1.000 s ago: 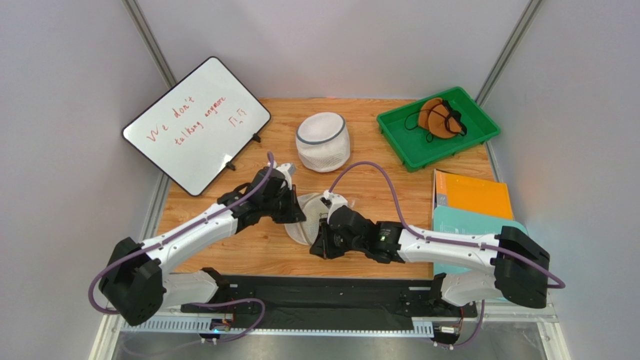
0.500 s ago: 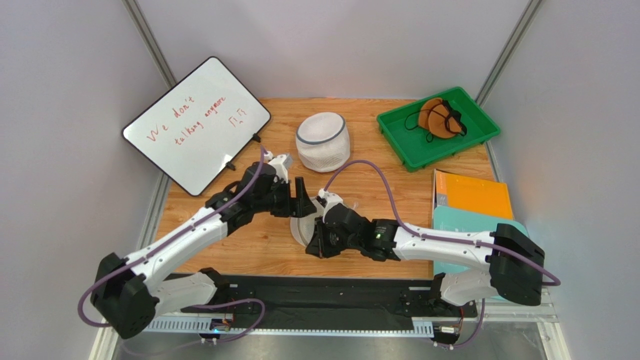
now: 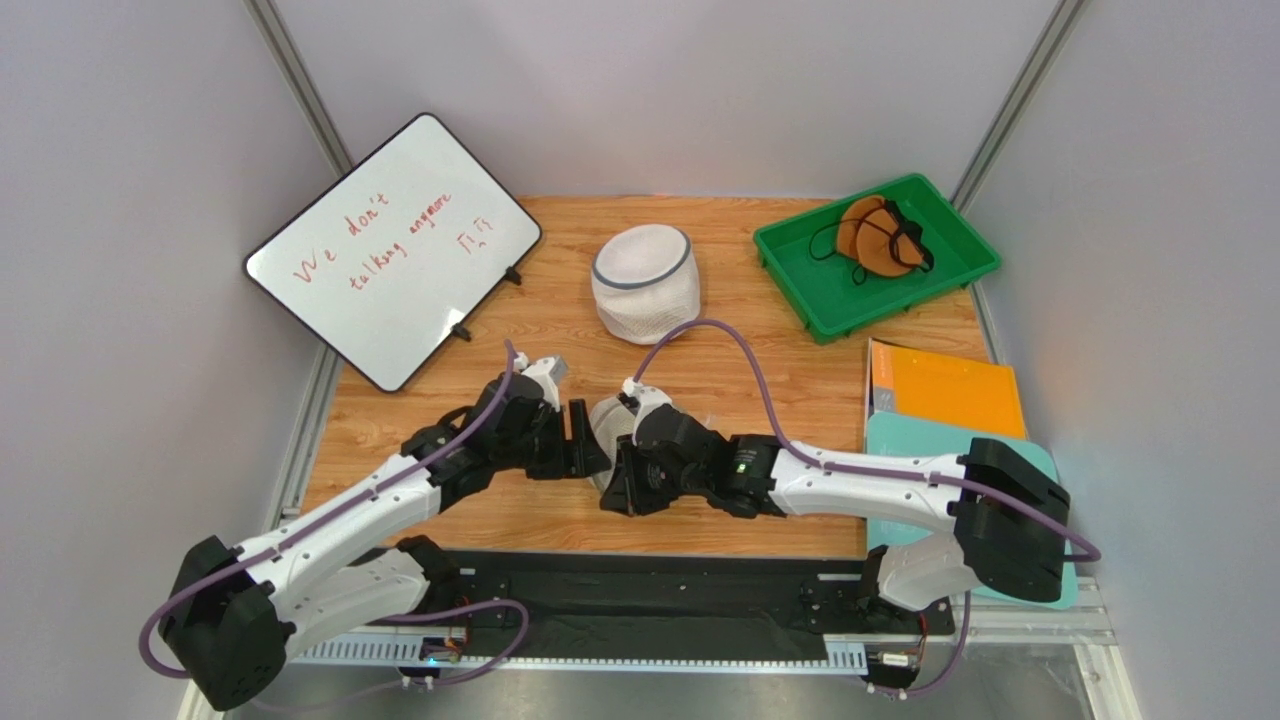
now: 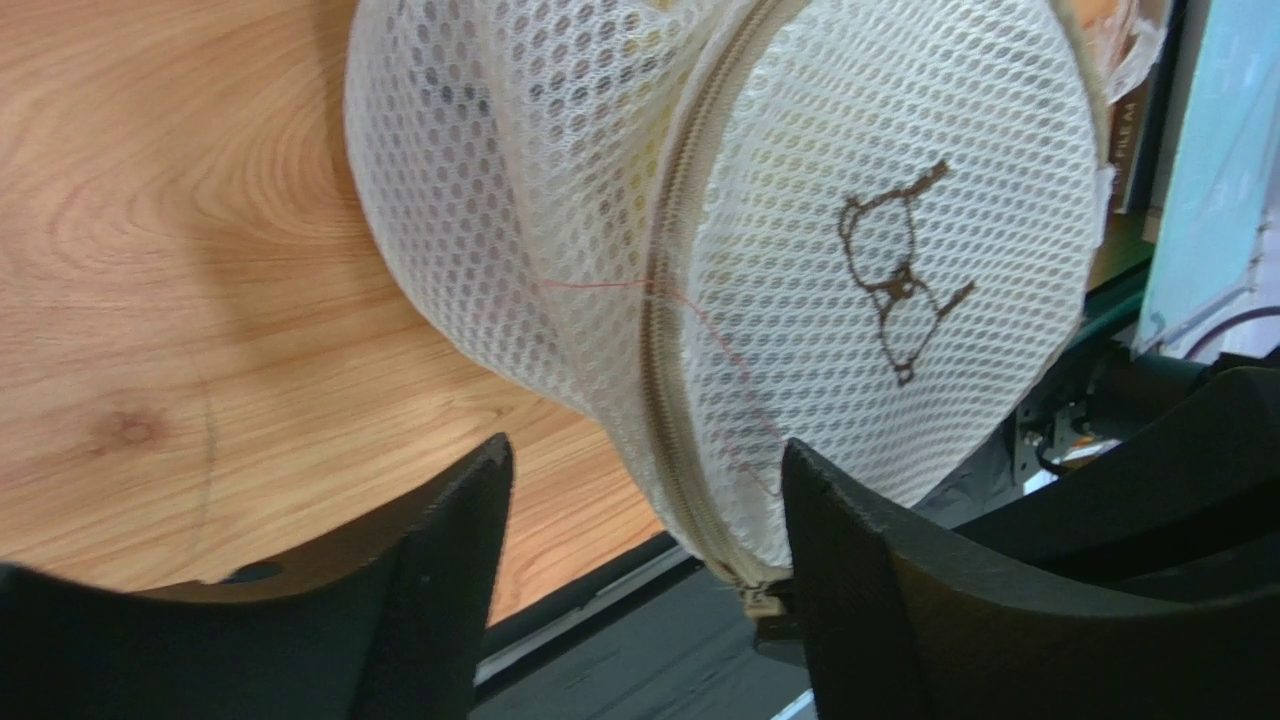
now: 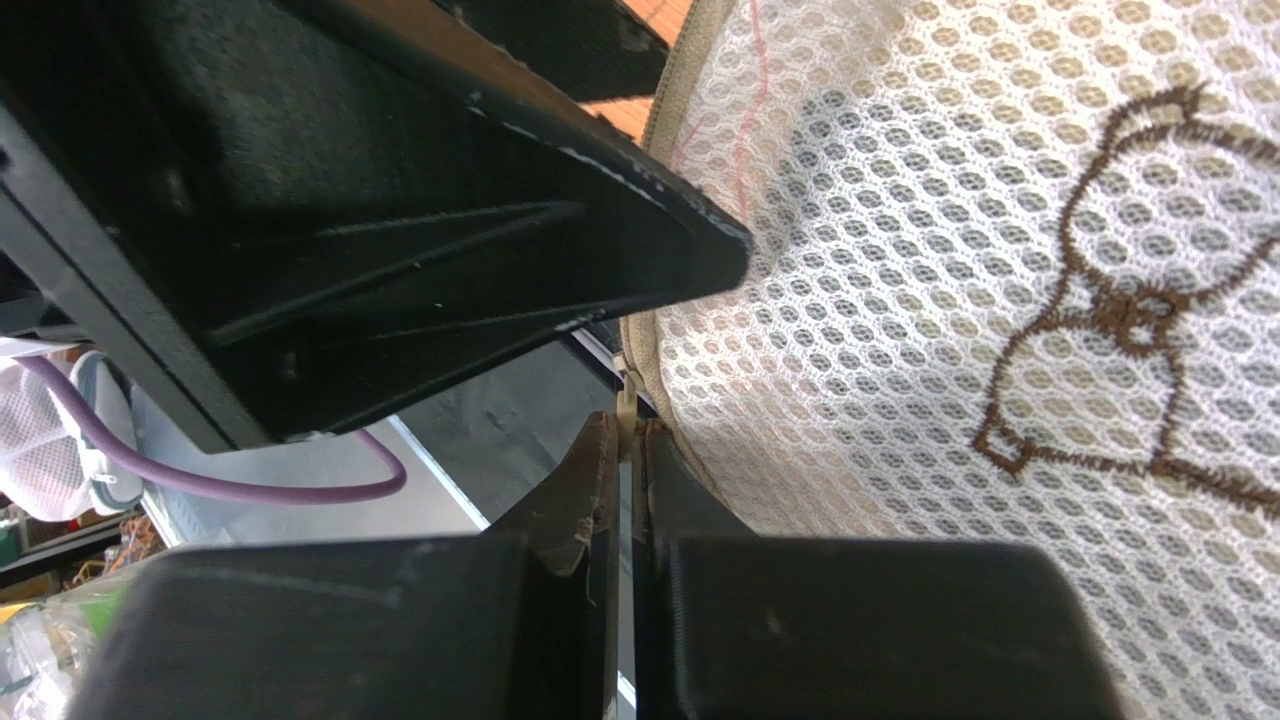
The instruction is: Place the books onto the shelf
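Two books lie stacked at the table's right edge, an orange one (image 3: 947,390) and a teal one (image 3: 920,450), far from both grippers. No shelf is in view. Between the arms, a white mesh zip bag (image 3: 609,420) with an embroidered figure (image 4: 902,278) is propped up. My left gripper (image 3: 580,438) stands open at the bag's left, its fingers either side of the bag's lower edge (image 4: 646,465) without pinching it. The right gripper (image 3: 619,477) is shut on the bag's zipper pull (image 5: 628,402) at the seam.
A whiteboard (image 3: 394,248) with red writing leans at the back left. A white mesh basket (image 3: 646,282) stands at the back centre. A green tray (image 3: 804,255) holding a brown item (image 3: 879,233) sits at the back right.
The left gripper opened, released the mesh bag and drew back toward the near left. The right gripper stayed shut on the zipper pull and shifted a little left.
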### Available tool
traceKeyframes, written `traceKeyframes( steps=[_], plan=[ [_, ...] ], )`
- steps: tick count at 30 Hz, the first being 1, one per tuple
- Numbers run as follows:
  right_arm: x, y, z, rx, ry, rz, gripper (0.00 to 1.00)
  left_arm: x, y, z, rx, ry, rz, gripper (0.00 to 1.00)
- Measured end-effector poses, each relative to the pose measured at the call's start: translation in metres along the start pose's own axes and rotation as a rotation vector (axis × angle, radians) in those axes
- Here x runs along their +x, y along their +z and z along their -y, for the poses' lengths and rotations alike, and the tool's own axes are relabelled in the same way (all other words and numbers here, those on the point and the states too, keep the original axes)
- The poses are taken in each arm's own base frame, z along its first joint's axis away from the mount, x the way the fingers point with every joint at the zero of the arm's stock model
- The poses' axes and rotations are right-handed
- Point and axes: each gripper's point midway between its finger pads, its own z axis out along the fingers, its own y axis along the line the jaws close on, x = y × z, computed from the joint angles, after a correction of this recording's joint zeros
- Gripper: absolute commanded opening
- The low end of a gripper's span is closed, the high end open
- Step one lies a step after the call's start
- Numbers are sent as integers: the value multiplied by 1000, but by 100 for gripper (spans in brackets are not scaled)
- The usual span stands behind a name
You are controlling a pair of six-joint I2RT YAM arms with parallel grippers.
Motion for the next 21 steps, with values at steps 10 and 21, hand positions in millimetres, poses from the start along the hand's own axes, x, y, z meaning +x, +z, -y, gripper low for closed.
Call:
traceKeyframes(
  steps=[10, 21],
  plan=[
    [1, 2, 0, 0, 0, -7, 0, 6, 10, 14, 30, -18, -17, 11],
    [-2, 3, 2, 7, 1, 9, 0, -1, 16, 15, -2, -22, -13, 0]
  ],
)
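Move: The zipper edge of the mesh bag that my left fingers will shut on lies about 2 cm to their right, level with them in reach and height. My right fingers, some 4 cm back and 2 cm to the right of my left hand, still hold the tab at the zipper's end; from them that edge spot lies about 4 cm ahead. The bag's body sags roughly 5 cm to my left hand's right and 5 cm below it. The upright white bag stands some 22 cm farther out and 6 cm right. With its fingers open on either side of the zipper edge, my left hand slides about 2 cm to the right onto it, shutting as it goes until the fingertips pinch the seam just ahead of my right hand, then eases slightly forward. My right hand stays put and keeps its closed grip on the zipper's end tab. ##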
